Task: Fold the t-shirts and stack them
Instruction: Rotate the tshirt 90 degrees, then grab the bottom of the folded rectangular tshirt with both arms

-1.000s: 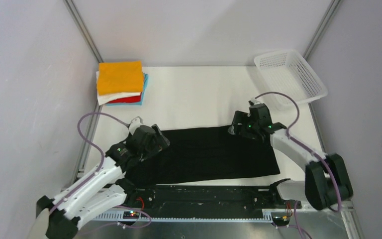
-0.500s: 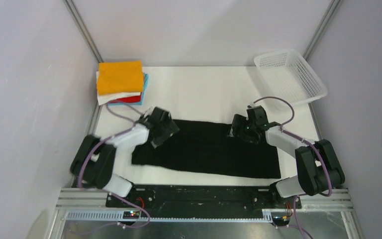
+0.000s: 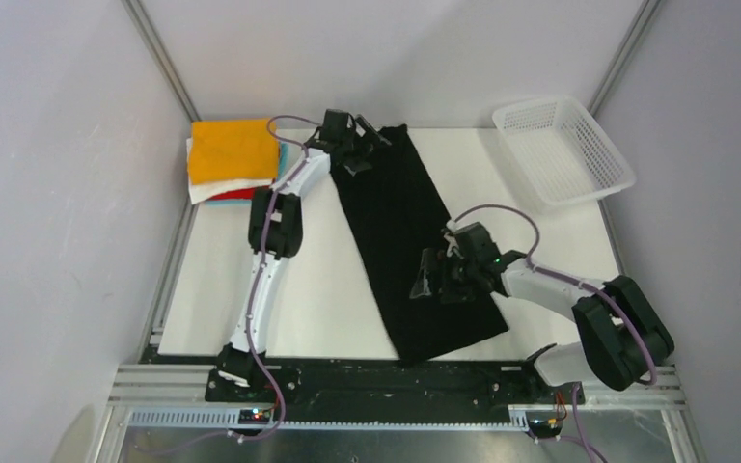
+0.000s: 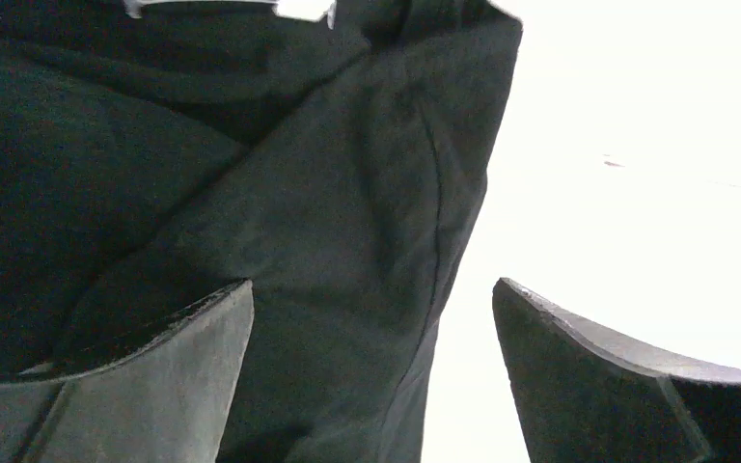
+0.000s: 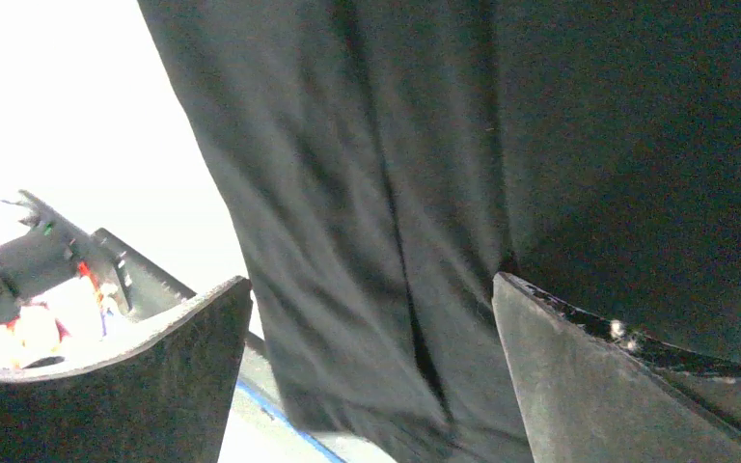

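Observation:
The black t-shirt (image 3: pixel 396 222) lies flat as a long folded strip, running from the table's back centre toward the front right. My left gripper (image 3: pixel 357 145) reaches far back over its far end, beside the stack. In the left wrist view the left gripper (image 4: pixel 371 289) stands open, with the black cloth (image 4: pixel 328 193) under the left finger and in the gap. My right gripper (image 3: pixel 434 280) hovers over the strip's near half. In the right wrist view the right gripper (image 5: pixel 371 285) is open above the cloth (image 5: pixel 396 145). The folded stack sits back left with the orange shirt (image 3: pixel 233 148) on top, then white (image 3: pixel 214 188), red (image 3: pixel 246 193) and light-blue (image 3: pixel 283 159).
A white mesh basket (image 3: pixel 564 149) stands at the back right corner. The white tabletop (image 3: pixel 251 280) shows bare left of the strip. A black rail (image 3: pixel 396 381) with the arm bases runs along the near edge. Grey walls close in both sides.
The black t-shirt has turned from lying crosswise to running front to back. My left arm swung out to the far back; my right gripper moved nearer and left.

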Robot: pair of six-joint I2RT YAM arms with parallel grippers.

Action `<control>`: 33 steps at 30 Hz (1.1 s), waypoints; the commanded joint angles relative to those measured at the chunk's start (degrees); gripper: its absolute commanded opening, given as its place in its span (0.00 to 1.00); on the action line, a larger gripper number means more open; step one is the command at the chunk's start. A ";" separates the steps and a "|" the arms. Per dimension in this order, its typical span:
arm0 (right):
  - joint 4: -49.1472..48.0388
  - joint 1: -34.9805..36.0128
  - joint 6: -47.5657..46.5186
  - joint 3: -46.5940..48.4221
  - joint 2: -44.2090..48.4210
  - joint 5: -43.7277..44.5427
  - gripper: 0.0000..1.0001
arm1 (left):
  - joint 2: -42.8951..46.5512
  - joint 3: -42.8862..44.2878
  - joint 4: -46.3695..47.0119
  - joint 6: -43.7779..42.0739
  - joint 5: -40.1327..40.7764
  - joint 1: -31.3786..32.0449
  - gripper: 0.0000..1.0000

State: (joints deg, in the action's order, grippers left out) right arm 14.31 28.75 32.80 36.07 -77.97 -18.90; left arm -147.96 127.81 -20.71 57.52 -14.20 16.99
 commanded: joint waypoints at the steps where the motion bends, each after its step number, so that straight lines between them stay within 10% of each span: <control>1: -7.23 6.58 3.86 1.92 -6.26 -9.26 0.99 | -15.08 20.98 -1.50 9.75 -8.95 -1.47 1.00; 17: -11.80 13.76 6.73 5.42 2.02 0.57 1.00 | -11.90 18.01 10.64 12.32 -7.84 -1.28 1.00; 26: 6.49 13.23 3.83 5.14 20.03 19.14 0.99 | 21.88 1.22 6.86 -3.78 -11.14 1.08 1.00; 33: 19.85 9.33 7.08 -0.95 32.80 23.45 0.99 | 59.93 -39.70 0.68 -21.65 6.16 10.87 1.00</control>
State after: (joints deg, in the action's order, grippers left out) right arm 23.57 39.90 38.11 38.81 -50.43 0.08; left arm -109.10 106.28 -15.20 49.08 -19.40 20.88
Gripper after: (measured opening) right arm 0.993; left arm 0.995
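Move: My open left fingers already rest on the far end of the long folded black t-shirt, its middle some 21 cm back and 9 cm to the right, just below. My open right fingers rest on its nearer half, the middle about 9 cm ahead, 5 cm left and just below. The orange-topped stack stands roughly 31 cm to the left and 3 cm back of my left hand; the empty white basket is about 28 cm ahead and 27 cm right of my right hand. With both grippers kept wide open on the cloth, I drag the t-shirt's near part about 10 cm left and a little back with my right hand while my left slides its far end some 5 cm forward and slightly right. Then I come free: the left rises and swings back, the right lifts and returns rightward, both tilting fingertips up some 20 degrees. ##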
